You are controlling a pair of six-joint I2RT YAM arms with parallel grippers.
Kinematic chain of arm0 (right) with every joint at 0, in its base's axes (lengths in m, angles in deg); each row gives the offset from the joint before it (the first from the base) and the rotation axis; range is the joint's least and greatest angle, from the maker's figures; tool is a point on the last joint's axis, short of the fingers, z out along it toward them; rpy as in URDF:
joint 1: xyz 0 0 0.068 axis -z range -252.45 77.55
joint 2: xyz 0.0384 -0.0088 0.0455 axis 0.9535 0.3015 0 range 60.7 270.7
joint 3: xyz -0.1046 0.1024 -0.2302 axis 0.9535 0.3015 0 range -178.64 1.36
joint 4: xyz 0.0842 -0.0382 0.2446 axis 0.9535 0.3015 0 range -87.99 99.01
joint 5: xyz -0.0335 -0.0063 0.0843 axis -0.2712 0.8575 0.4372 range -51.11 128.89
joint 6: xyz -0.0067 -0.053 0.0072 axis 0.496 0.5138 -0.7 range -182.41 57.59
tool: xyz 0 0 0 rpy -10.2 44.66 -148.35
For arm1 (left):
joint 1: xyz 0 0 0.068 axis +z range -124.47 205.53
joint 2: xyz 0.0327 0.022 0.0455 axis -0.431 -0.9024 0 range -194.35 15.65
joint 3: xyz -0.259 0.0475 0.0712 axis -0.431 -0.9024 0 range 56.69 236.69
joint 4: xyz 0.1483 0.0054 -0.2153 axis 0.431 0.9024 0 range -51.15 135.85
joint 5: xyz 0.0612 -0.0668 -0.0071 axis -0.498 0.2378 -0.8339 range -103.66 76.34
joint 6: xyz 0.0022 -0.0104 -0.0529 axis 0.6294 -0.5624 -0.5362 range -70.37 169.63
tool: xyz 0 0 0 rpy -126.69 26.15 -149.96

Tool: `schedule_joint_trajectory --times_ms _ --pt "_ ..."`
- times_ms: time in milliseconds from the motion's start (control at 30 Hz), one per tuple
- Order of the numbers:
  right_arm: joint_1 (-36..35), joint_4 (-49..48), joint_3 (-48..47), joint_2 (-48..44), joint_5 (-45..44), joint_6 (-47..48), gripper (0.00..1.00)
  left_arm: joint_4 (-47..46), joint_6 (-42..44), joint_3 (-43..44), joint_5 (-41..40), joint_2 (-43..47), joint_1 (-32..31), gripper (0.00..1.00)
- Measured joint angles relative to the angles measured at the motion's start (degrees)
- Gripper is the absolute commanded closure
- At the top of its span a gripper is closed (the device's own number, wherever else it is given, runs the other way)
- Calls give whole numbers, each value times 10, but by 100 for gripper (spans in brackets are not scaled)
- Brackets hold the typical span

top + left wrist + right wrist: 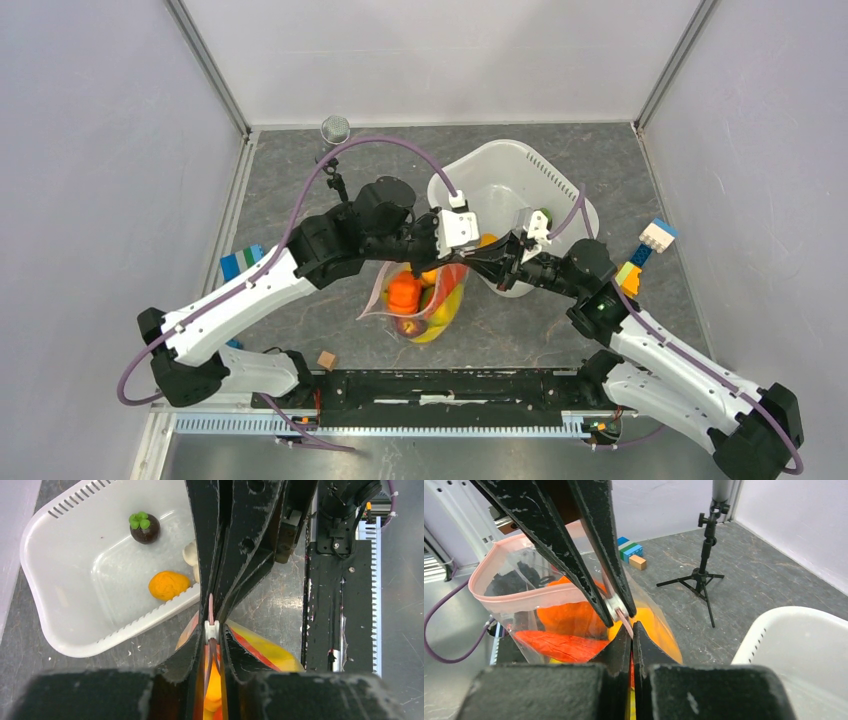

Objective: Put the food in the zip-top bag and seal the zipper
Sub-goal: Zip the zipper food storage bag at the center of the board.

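Note:
The zip-top bag (385, 300) lies in front of the arms, with orange, red and yellow food (425, 300) inside it. Its pink zipper (519, 599) stands open in a loop on one side. My left gripper (212, 630) is shut on the zipper's white slider (212, 628). My right gripper (631, 625) is shut on the zipper's pink end right beside the slider. In the top view the two grippers meet tip to tip, left gripper (458, 257) and right gripper (503, 264). A dark maroon fruit with a green top (145, 527) and an orange piece (168, 585) lie in the white tub (60, 630).
The white tub (560, 190) stands just behind the grippers. Coloured block stacks sit at the left (243, 262) and right (650, 245). A small wooden cube (326, 359) lies by the arm bases. A black tripod (704, 565) stands at the back left.

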Motion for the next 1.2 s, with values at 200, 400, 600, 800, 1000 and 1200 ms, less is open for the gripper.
schedule_joint_trajectory --times_ms 200,400,600,800,1000,1200 --pt "-2 3 8 -10 -51 -3 100 3 0 -20 -10 25 11 98" --pt "-2 3 26 -28 -90 -6 100 5 0 -44 -22 50 14 98" --pt "-2 7 43 -51 -120 -8 100 12 -3 -66 -46 84 17 98" --pt "-2 10 48 -65 -106 0 74 20 -11 -78 -59 116 17 98" --pt "5 19 39 -42 -54 17 27 22 -11 -78 -36 112 18 98" --pt "6 64 -15 -6 -21 60 20 17 -11 -76 -5 94 18 98"
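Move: My left fingers already hold the white slider; the open zipper's far end lies about 19 cm to their left, 9 cm back and 3 cm lower. The orange pepper sits some 11 cm left, 2 cm back and 14 cm below. My right fingers pinch the closed end; the slider is about 3 cm left of them, level fore and aft, 1 cm higher, and the basket's middle 22 cm ahead, 14 cm right, 24 cm below. I keep the slider gripped in my left hand and draw it left along the zipper, about 5.5 cm, while my right hand, still pinching the end, goes some 2.5 cm right and 2 cm forward against the pull. Then my right fingers open wide and release the strip, the hand easing back left, and my left hand drifts 1.5 cm back to the right, slightly back and down. ##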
